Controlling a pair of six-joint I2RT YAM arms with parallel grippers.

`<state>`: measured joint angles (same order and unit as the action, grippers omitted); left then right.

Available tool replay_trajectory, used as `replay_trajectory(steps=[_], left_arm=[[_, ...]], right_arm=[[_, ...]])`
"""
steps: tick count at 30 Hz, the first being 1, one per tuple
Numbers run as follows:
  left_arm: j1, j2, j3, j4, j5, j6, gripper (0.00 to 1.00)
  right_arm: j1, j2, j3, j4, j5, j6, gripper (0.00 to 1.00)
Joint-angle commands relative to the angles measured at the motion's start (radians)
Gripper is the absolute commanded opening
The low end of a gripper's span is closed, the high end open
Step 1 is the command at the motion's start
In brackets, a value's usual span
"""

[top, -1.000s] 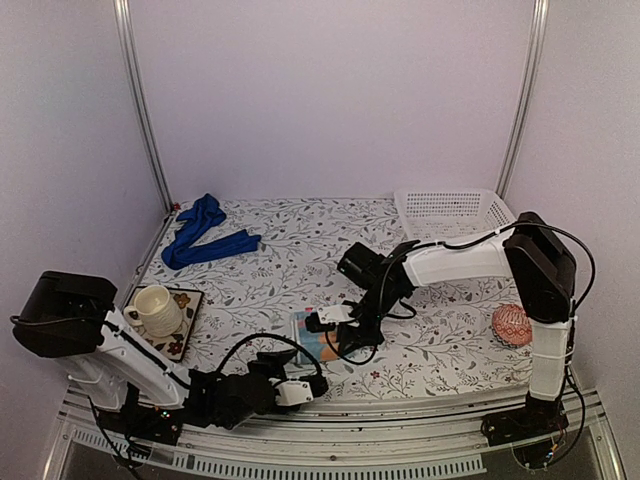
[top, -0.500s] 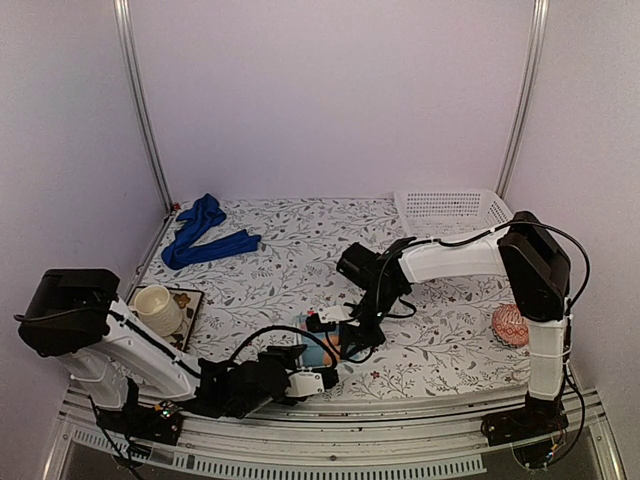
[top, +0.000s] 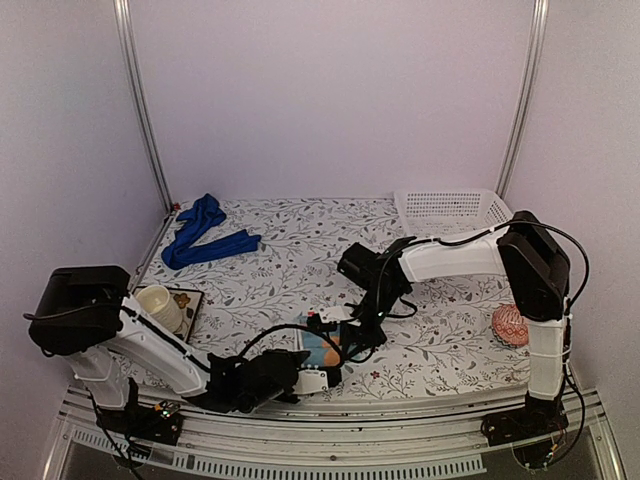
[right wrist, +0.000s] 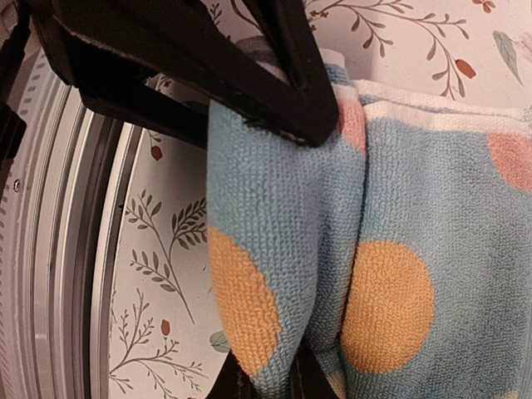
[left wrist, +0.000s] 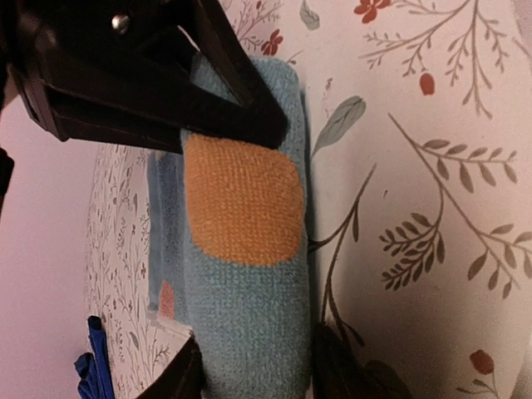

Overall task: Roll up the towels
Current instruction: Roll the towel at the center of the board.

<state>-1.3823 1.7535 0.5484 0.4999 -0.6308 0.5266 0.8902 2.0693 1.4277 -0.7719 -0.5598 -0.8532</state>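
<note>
The light-blue towel [top: 318, 346] with orange dots lies near the table's front edge, partly rolled into a short cylinder [left wrist: 249, 274], with a flat part beside the roll [right wrist: 449, 249]. My left gripper [left wrist: 253, 378] straddles the roll's near end, a finger pressed against each side. My right gripper [right wrist: 270, 386] is shut on the roll's other end, and in the left wrist view its black fingers [left wrist: 249, 116] lie over that end. The royal-blue towel [top: 205, 235] lies crumpled and unrolled at the far left.
A white basket [top: 450, 212] stands at the back right. A round pink patterned ball [top: 511, 325] sits by the right arm's base. A cup [top: 157, 306] stands on a dark coaster at the front left. The table's metal front rail [right wrist: 50, 249] runs close to the roll.
My left gripper has slid right along the front edge to the roll's near end, and its jaws have narrowed onto it. The right gripper has hardly moved.
</note>
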Motion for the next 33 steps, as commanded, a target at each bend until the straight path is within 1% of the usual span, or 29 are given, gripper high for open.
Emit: replay_trajectory(steps=[1,5,6,7,10,13,15,18,24,26,27,33], left_arm=[[0.033,0.014,0.019,-0.075,0.039,-0.008,0.37],[0.05,0.019,0.035,-0.102,0.045,-0.013,0.33],[0.052,0.024,0.039,-0.111,0.048,-0.014,0.26],[0.054,0.028,0.044,-0.122,0.053,-0.015,0.21],[0.055,0.028,0.054,-0.152,0.081,-0.019,0.14],[0.059,0.019,0.063,-0.183,0.122,-0.03,0.0],[0.062,0.015,0.069,-0.201,0.146,-0.037,0.0],[0.072,0.004,0.084,-0.242,0.194,-0.053,0.0],[0.138,-0.038,0.124,-0.341,0.351,-0.109,0.0],[0.17,-0.051,0.14,-0.373,0.427,-0.123,0.0],[0.186,-0.053,0.15,-0.392,0.456,-0.13,0.0],[0.275,-0.025,0.238,-0.515,0.618,-0.179,0.0]], right_arm=[[-0.005,0.043,-0.006,-0.074,0.008,-0.01,0.11],[-0.007,0.041,-0.006,-0.074,0.008,-0.015,0.11],[-0.006,0.04,-0.006,-0.075,0.006,-0.017,0.11],[-0.008,0.039,-0.007,-0.073,0.008,-0.019,0.11],[-0.009,0.029,-0.013,-0.065,0.015,-0.018,0.13],[-0.011,-0.004,-0.034,-0.03,0.031,-0.017,0.2],[-0.012,-0.042,-0.061,0.011,0.047,-0.013,0.29],[-0.015,-0.133,-0.134,0.11,0.112,0.009,0.42],[-0.018,-0.344,-0.34,0.359,0.248,0.032,0.6],[-0.018,-0.414,-0.413,0.453,0.3,0.03,0.63],[-0.019,-0.444,-0.444,0.516,0.33,0.032,0.63],[0.008,-0.603,-0.6,0.743,0.461,0.001,0.64]])
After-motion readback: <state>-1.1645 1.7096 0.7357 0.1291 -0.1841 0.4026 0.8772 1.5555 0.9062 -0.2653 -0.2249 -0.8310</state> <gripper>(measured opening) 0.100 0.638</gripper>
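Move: The towel's roll runs nearly left-right at the near side of the folded towel. Its middle is about 4 cm right and 1 cm ahead of the left gripper, whose half-open fingers already straddle its left end. The flat part's middle lies some 6 cm ahead and 4 cm right. From the right gripper, shut on the right end, the roll's middle is about 4 cm left and 1 cm back, the flat part some 4 cm ahead and 4 cm left, all near finger height. Shut the left gripper on the roll's left end while easing about 1 cm down and slightly forward, with the right still pinching the other end. Then open the right fingers and pull them clear, up, right and some forward, about 8 cm in all, tipping them upward. Keep the left grip and ease forward and a little right, tilting those fingers some 20 degrees further down. ##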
